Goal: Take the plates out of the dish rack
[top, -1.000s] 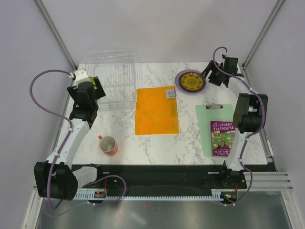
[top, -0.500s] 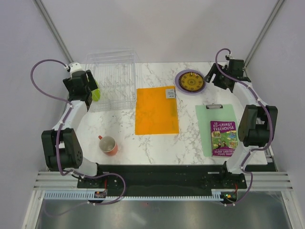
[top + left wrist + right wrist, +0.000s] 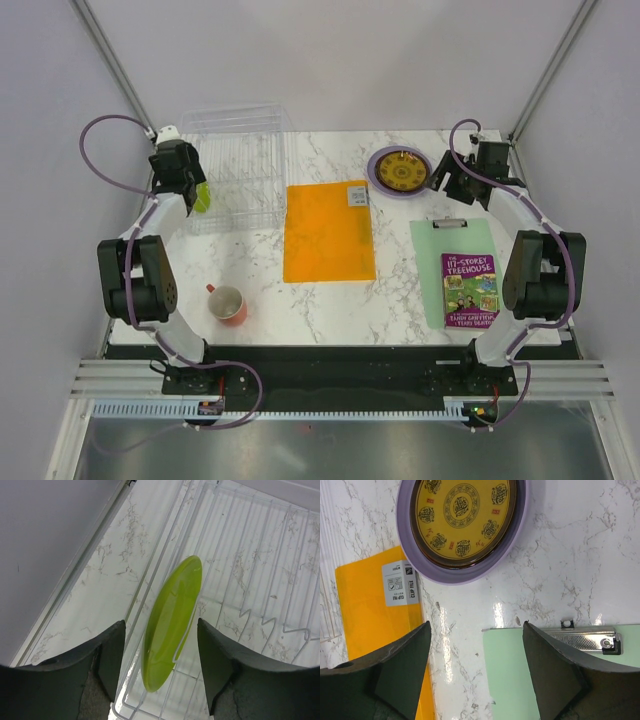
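Observation:
A lime green plate (image 3: pixel 172 620) stands on edge between the wires at the left end of the clear dish rack (image 3: pixel 250 555). My left gripper (image 3: pixel 160 645) is open, with one finger on each side of the plate's lower part and not touching it. In the top view the green plate (image 3: pixel 203 196) shows beside the left gripper (image 3: pixel 192 188) at the rack's (image 3: pixel 240 165) left wall. The yellow patterned plate (image 3: pixel 465 515) lies on the lavender plate (image 3: pixel 451 575), with a dark rim between them. My right gripper (image 3: pixel 475 630) is open and empty over bare table just near this stack (image 3: pixel 400 171).
An orange folder (image 3: pixel 328 232) lies mid-table, right of the rack. A pale green clipboard (image 3: pixel 445 245) with a purple book (image 3: pixel 469 290) on it lies at the right. A red mug (image 3: pixel 228 303) stands near the front left.
The left arm has swung back and its gripper has come down lower at the rack's left end, over the green plate. The right gripper has drawn slightly away from the plate stack.

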Controlling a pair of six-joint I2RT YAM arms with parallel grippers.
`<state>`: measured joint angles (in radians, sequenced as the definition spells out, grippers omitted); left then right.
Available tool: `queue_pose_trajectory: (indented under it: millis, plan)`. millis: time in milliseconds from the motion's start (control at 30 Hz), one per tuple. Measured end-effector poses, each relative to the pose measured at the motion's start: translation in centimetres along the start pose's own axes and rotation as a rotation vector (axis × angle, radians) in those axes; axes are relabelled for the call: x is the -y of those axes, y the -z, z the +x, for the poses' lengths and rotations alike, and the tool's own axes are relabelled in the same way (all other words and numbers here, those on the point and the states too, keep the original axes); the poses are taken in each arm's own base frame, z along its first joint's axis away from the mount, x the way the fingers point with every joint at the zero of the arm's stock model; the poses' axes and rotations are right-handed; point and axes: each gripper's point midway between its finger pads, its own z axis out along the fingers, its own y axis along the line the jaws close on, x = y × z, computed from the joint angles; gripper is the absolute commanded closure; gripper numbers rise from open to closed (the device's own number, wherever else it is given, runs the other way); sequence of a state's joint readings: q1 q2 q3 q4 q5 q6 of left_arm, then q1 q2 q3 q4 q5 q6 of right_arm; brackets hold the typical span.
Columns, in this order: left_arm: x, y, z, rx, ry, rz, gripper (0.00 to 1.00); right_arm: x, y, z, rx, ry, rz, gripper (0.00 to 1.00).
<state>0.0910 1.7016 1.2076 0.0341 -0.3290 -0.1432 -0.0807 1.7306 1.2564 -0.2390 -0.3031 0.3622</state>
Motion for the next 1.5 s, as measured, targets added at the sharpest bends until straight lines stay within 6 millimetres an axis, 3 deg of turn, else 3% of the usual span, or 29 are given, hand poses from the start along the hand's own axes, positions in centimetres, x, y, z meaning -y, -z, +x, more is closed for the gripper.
queue_pose_trajectory:
  millis: [200, 300, 433, 733, 933, 1033, 1267, 1500]
  plan:
    - [0.1, -1.6, 0.8, -0.025, -0.006, -0.009, 0.38, -0.3, 0.0, 0.1, -0.003, 0.001, -0.017, 0.19]
    - [0.2, -2.2, 1.5, -0.041, -0.011, -0.012, 0.49, -0.4, -0.1, 0.0, 0.001, 0.004, -0.024, 0.20]
    - [0.3, -2.9, 2.0, -0.054, -0.015, -0.013, 0.73, -0.6, -0.1, 0.0, 0.001, 0.005, -0.033, 0.20]
    - [0.1, -2.7, 2.2, -0.068, -0.065, -0.008, 0.96, -0.7, -0.1, 0.0, 0.000, 0.005, -0.042, 0.20]
    - [0.0, -1.9, 1.7, -0.064, -0.099, -0.018, 0.98, -0.7, -0.1, 0.1, -0.004, 0.003, -0.046, 0.21]
    - [-0.2, -0.9, 0.2, -0.033, -0.110, -0.031, 0.98, -0.9, -0.2, 0.2, -0.006, 0.006, -0.049, 0.21]
    - [-0.5, 3.1, -5.2, 0.098, -0.106, -0.053, 0.98, -1.1, 0.1, 0.4, -0.011, 0.009, -0.045, 0.20]
    - [0.2, 8.8, -10.1, 0.217, -0.069, -0.004, 0.98, -2.7, 2.1, -0.2, 0.010, 0.030, -0.057, 0.19]
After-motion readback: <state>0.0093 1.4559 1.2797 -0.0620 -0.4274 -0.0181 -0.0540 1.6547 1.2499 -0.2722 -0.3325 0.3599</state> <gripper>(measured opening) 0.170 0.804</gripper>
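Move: The green plate, the last one in the dish rack, leans at the rack's left end, about 4 cm ahead of the left hand and 7 cm below it, with no real sideways offset. The rack's middle is some 11 cm to the left hand's right, about 1 cm farther out and 9 cm lower. The orange folder lies roughly 34 cm to the right and 14 cm back, 13 cm down. From the right hand the green plate is about 58 cm left, 1 cm ahead and slightly lower. The green plate's upper rim is pinched by the left hand, which sinks about 3 cm with a slight forward reach and closes its half-open fingers. Keeping the grip, the hand then lifts some 16 cm out of the rack while drawing back about 5 cm, tipping its fingers up some 15 degrees. Late on, the open, empty right hand rises nearly 3 cm and eases left. ##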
